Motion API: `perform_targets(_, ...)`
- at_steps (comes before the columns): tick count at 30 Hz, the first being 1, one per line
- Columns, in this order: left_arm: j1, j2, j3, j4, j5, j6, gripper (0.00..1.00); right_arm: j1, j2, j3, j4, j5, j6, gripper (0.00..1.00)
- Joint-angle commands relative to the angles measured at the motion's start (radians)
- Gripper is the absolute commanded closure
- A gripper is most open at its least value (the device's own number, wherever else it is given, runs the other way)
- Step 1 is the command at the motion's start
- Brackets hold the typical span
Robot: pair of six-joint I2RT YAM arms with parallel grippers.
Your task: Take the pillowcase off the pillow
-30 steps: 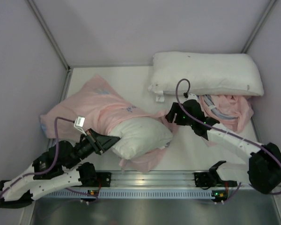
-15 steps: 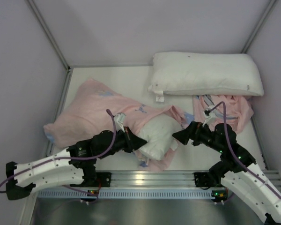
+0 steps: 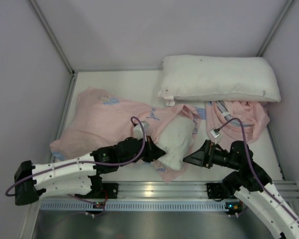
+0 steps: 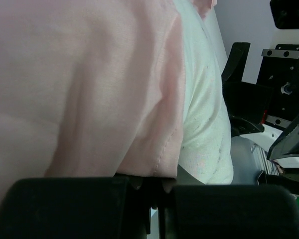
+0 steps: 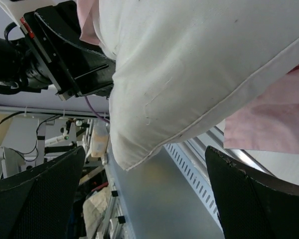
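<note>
The pillowcase (image 3: 104,124) lies pink side up at the left, with small blue patches showing. The white pillow (image 3: 177,142) sticks out of its open end near the table's front middle. My left gripper (image 3: 157,152) is shut on the pink hem of the pillowcase (image 4: 79,89) beside the pillow (image 4: 204,124); its jaws (image 4: 154,186) pinch the stitched edge. My right gripper (image 3: 189,158) is open and empty, just right of the pillow's near corner. In the right wrist view the pillow (image 5: 199,64) hangs above the gap between the fingers (image 5: 35,199).
A second white pillow (image 3: 219,77) with a small corner tag (image 3: 169,103) lies at the back right. Another crumpled pink case (image 3: 239,119) lies in front of it. A metal rail (image 3: 154,190) runs along the near edge. Walls close in on three sides.
My left gripper has moved right along the front with the case hem. My right gripper has moved toward the table's front, to the pillow's near right corner. The pillow has shifted right.
</note>
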Motion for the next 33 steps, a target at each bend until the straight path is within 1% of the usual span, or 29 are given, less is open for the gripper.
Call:
perform_targets(1,0.002,0.028,0.023,0.099,0.028,0.022,1.0,-0.011,0.01,-0.014,0.093,-0.059,0.071,0.01)
perform_targets(2,0.002,0.034,0.029,0.13,0.032,0.025,1.0,-0.011,0.018,-0.023,0.105,-0.062,0.075,0.0)
perform_targets(6,0.002,0.066,0.041,0.171,0.072,0.017,1.0,-0.01,0.043,-0.077,0.248,-0.088,0.13,0.01)
perform_targets(10,0.002,0.086,0.049,0.185,0.106,0.007,1.0,-0.01,0.127,-0.112,0.371,-0.088,0.148,0.0)
perform_targets(13,0.0,0.071,0.044,0.197,0.127,-0.001,1.0,-0.008,0.174,-0.135,0.423,-0.076,0.15,0.01)
perform_targets(18,-0.001,0.039,0.014,0.201,0.15,-0.015,1.0,-0.008,0.276,-0.178,0.586,-0.032,0.176,0.01)
perform_targets(21,-0.001,0.013,-0.008,0.204,0.159,-0.024,1.0,-0.01,0.336,-0.206,0.678,0.005,0.199,0.02)
perform_targets(24,-0.001,0.002,-0.017,0.204,0.172,-0.026,1.0,-0.008,0.398,-0.224,0.763,0.034,0.22,0.07)
perform_targets(25,-0.001,0.004,-0.019,0.204,0.175,-0.026,1.0,-0.007,0.434,-0.229,0.783,0.04,0.222,0.16)
perform_targets(27,-0.001,0.007,-0.014,0.204,0.175,-0.021,1.0,-0.001,0.478,-0.232,0.843,0.048,0.226,0.26)
perform_targets(28,-0.001,0.01,-0.013,0.204,0.219,-0.015,1.0,-0.001,0.492,-0.232,0.86,0.051,0.225,0.39)
perform_targets(29,-0.003,0.01,-0.011,0.201,0.232,-0.009,0.77,0.001,0.501,-0.232,0.869,0.063,0.22,0.5)
perform_targets(30,-0.003,0.005,-0.005,0.199,0.245,0.006,0.6,0.001,0.515,-0.226,0.868,0.071,0.207,0.64)
perform_targets(31,-0.003,-0.002,0.003,0.188,0.264,0.014,0.45,0.002,0.52,-0.221,0.853,0.08,0.197,0.97)
perform_targets(32,-0.004,-0.013,0.01,0.158,0.268,0.022,0.33,0.001,0.521,-0.216,0.834,0.1,0.17,1.0)
perform_targets(33,-0.007,-0.051,0.015,0.138,0.267,0.033,0.3,0.004,0.514,-0.213,0.813,0.111,0.156,1.0)
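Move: The bare end of the pillow that the open right gripper goes for has its middle about 7 cm ahead of it, 5 cm to its left and some 5 cm below. The pillowcase hem in the shut left fingers is roughly 13 cm to the right hand's left and 4 cm ahead of it. The case's pink flap hangs about 3 cm left of the right hand, 4 cm back and 11 cm lower. From the left hand, the pillow end lies around 8 cm right, 3 cm ahead and 5 cm below. Bring the open right gripper forward, down and to the left, some 8 cm in all, onto the bare pillow end, tipping its fingers about 10 degrees, and shut them on the white cover. Meanwhile keep the left gripper's hold on the pillowcase hem, easing it roughly 2 cm right, then slightly back, and open its fingers to let go as the right ones close. ##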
